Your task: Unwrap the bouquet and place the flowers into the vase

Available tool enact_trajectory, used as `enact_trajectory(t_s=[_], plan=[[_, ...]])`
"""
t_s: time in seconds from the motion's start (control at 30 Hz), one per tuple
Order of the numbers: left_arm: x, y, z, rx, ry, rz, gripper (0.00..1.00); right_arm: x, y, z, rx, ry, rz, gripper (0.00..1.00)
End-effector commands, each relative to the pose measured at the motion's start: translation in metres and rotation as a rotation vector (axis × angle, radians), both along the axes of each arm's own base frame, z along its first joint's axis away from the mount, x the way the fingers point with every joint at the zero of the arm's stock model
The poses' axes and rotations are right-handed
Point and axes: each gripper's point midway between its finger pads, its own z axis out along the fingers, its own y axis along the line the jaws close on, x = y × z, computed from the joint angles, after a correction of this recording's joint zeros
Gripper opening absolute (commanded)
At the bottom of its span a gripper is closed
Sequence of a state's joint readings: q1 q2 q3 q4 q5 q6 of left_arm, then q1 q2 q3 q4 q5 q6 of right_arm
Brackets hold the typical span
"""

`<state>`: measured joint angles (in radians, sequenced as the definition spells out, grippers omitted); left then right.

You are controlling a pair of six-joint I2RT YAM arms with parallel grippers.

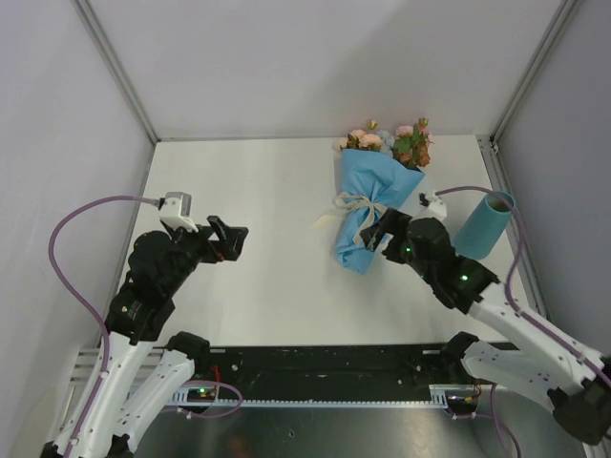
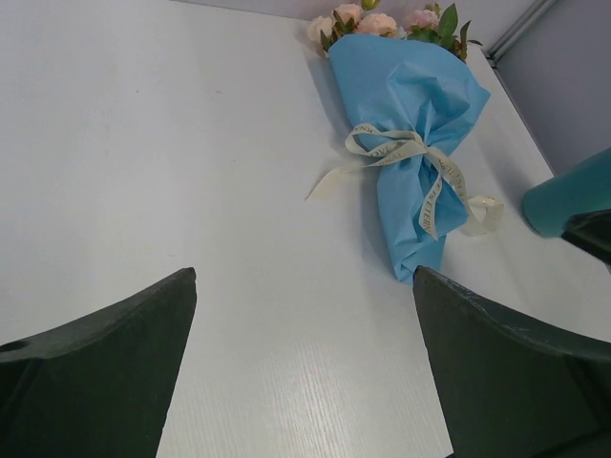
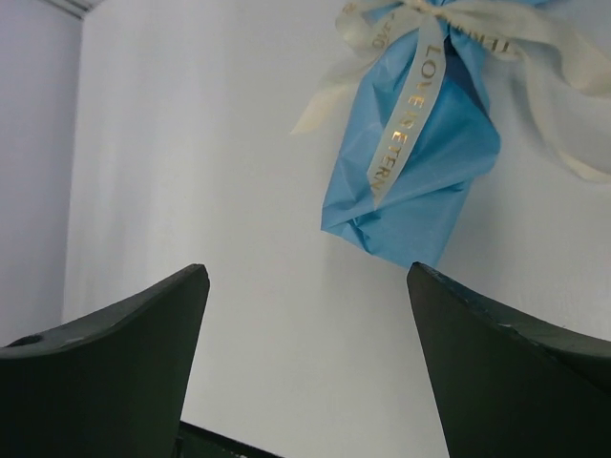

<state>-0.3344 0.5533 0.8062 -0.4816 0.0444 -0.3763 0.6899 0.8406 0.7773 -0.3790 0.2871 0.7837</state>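
The bouquet [image 1: 375, 196] lies flat on the white table at back right, a light-blue paper cone tied with a cream ribbon [image 1: 355, 206]. Pink and orange flowers [image 1: 389, 143] stick out of its far end. The teal vase [image 1: 485, 225] stands to its right. My right gripper [image 1: 382, 232] hovers by the cone's narrow end, open and holding nothing. In the right wrist view the bouquet [image 3: 420, 162] lies just beyond the right gripper [image 3: 307, 272]. My left gripper [image 1: 227, 239] is open over bare table to the left. In the left wrist view the bouquet [image 2: 406, 114] and vase [image 2: 568, 196] are far ahead of the left gripper [image 2: 304, 277].
White walls with metal corner posts [image 1: 119, 72] enclose the table [image 1: 258, 191] on three sides. A black rail [image 1: 325, 363] runs along the near edge between the arm bases. Purple cables [image 1: 81, 215] loop from both arms.
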Motion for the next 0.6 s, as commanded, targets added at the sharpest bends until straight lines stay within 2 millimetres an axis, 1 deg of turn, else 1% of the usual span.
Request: enact_trajectory(t_s=[0.0, 0.1, 0.23, 0.33, 0.47, 0.53, 0.57], plan=[[0.0, 0.003, 0.003, 0.005, -0.02, 0.016, 1.0, 0.021, 0.028, -0.017, -0.003, -0.022, -0.018, 0.9], [0.0, 0.003, 0.003, 0.005, -0.019, 0.015, 1.0, 0.029, 0.042, -0.044, -0.037, 0.026, -0.046, 0.84], [0.0, 0.003, 0.003, 0.006, -0.019, 0.013, 1.0, 0.042, 0.049, -0.08, -0.092, 0.075, -0.088, 0.77], [0.0, 0.003, 0.001, 0.009, -0.015, 0.011, 1.0, 0.052, 0.052, -0.094, -0.131, 0.068, -0.104, 0.71], [0.0, 0.003, 0.001, 0.012, -0.014, 0.013, 1.0, 0.061, 0.045, -0.109, -0.149, 0.094, -0.182, 0.62], [0.0, 0.003, 0.001, 0.012, -0.012, 0.013, 1.0, 0.064, 0.034, -0.116, -0.169, 0.115, -0.247, 0.61], [0.0, 0.003, 0.0, 0.012, -0.01, 0.01, 1.0, 0.066, 0.027, -0.118, -0.184, 0.118, -0.276, 0.62]])
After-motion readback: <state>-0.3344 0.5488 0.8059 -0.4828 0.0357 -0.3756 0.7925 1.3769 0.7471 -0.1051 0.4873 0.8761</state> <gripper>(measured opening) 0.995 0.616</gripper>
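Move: The ribbon tail on the wrapped bouquet's lower end lies about 7 cm ahead of the right hand, 3 cm to its left and some 18 cm below. The bow is about 19 cm ahead, in line with that hand, and at roughly the same depth. The vase stands some 28 cm to its right and 8 cm ahead. From the left hand, the ribbon tail is roughly 11 cm ahead, 29 cm right and 24 cm down. No touch is visible yet as the right hand swoops down about 13 cm towards the ribbon tail over the wrapper's lower end, working some 5 cm forward and 5 cm left, with the sinking easing off late. Its wrist tips and rolls by some 15 degrees, left side dropping, while the wide-open fingers narrow to roughly two thirds. ##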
